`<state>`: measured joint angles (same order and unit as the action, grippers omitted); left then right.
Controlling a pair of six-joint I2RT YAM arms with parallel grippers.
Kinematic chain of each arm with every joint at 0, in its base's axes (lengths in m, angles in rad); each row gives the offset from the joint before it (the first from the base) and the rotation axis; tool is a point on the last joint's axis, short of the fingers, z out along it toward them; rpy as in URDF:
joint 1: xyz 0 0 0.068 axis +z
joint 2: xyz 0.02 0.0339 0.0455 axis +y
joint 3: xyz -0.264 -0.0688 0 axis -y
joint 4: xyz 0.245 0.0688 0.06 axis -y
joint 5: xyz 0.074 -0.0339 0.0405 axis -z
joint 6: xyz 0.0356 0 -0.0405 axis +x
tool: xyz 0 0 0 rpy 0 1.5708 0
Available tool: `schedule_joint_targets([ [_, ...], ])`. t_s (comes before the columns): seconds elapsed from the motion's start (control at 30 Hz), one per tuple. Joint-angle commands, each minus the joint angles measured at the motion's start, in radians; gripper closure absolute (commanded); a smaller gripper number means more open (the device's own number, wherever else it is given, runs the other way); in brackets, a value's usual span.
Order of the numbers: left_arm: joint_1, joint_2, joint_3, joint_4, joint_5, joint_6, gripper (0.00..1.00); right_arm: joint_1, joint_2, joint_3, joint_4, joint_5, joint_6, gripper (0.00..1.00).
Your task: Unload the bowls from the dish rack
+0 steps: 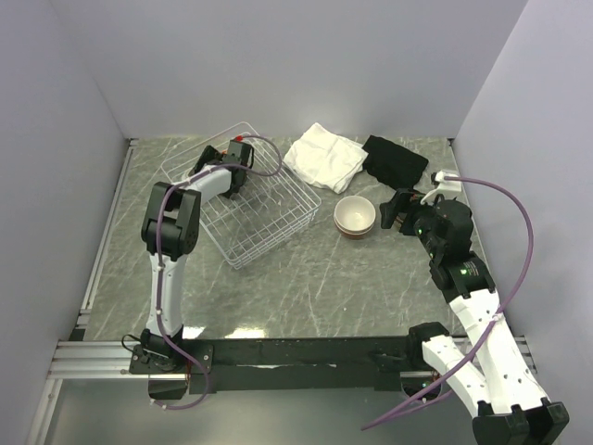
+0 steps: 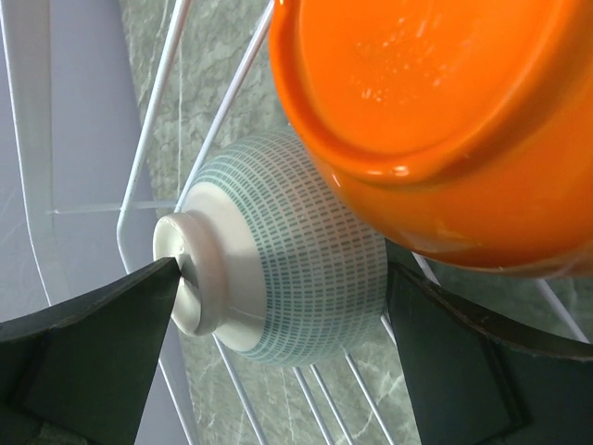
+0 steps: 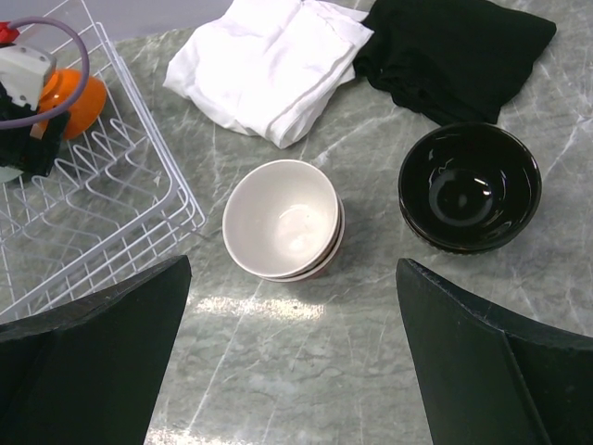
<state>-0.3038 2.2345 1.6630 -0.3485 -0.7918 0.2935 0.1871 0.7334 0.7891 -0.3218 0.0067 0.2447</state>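
Inside the white wire dish rack (image 1: 278, 236) my left gripper (image 2: 283, 269) stands open astride a pale blue-green patterned bowl (image 2: 296, 278) that lies on its side. The left finger (image 2: 111, 324) touches the bowl's foot; the right finger (image 2: 463, 362) is next to its rim. An orange bowl (image 2: 435, 120) leans just above it. On the table right of the rack sits a stack of cream-inside bowls (image 3: 283, 218), with a dark bowl (image 3: 470, 185) beside it. My right gripper (image 3: 293, 278) hovers open over the table near both, holding nothing.
A folded white cloth (image 1: 324, 156) and a black cloth (image 1: 394, 159) lie at the back of the table behind the bowls. The rack's wire rim (image 3: 181, 199) is left of the cream stack. Grey walls enclose the table on three sides.
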Motion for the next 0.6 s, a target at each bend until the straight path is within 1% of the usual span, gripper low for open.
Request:
schedule_joint_targets([
  [0.0, -0.011, -0.002, 0.014, 0.045, -0.055, -0.005, 0.03, -0.005, 0.003, -0.002, 0.036, -0.004, -0.013, 0.00],
  [0.03, -0.014, -0.015, 0.008, 0.052, -0.061, -0.002, 0.03, -0.005, 0.006, -0.002, 0.038, -0.002, -0.013, 0.00],
  [0.07, -0.017, -0.022, -0.002, 0.063, -0.063, 0.002, 0.09, -0.005, 0.004, -0.002, 0.040, -0.023, -0.013, 0.00],
  [0.2, -0.023, -0.052, 0.000, 0.080, -0.069, 0.007, 0.24, -0.005, 0.009, -0.004, 0.046, -0.034, -0.005, 0.00],
  [0.23, -0.023, -0.064, 0.003, 0.083, -0.069, 0.009, 0.25, -0.005, 0.011, -0.004, 0.046, -0.039, -0.005, 0.00],
  [0.37, -0.031, -0.087, 0.015, 0.077, -0.060, 0.007, 0.33, -0.006, 0.011, -0.005, 0.047, -0.042, -0.005, 0.00],
  [0.53, -0.043, -0.114, 0.044, 0.042, -0.043, -0.014, 0.38, -0.005, 0.006, -0.008, 0.049, -0.043, -0.001, 0.00],
  [0.57, -0.047, -0.118, 0.047, 0.040, -0.043, -0.017, 0.41, -0.005, 0.004, -0.010, 0.049, -0.043, -0.001, 0.00],
])
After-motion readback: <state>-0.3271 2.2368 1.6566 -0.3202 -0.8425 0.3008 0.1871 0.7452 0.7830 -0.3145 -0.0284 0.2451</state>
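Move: The left hand is already down in the rack with its open fingers straddling the teal bowl, whose middle is about 2 cm ahead of the hand point, 2 cm to its left and 1 cm below. The orange bowl is close by, about 6 cm ahead and 8 cm to the right; the rack's left corner is some 5 cm ahead and 10 cm left, roughly 3 cm up. From the right hand, the teal bowl is some 24 cm ahead, 53 cm left and 20 cm down. The left fingers close by only about a fifth of their opening and come up against the teal bowl, one at its foot ring and the other at its rim side, pinching it foot to rim while the grip effort rises. The hand itself barely shifts, easing about half a centimetre to its right and half a centimetre up, with hardly any turn of the wrist. ##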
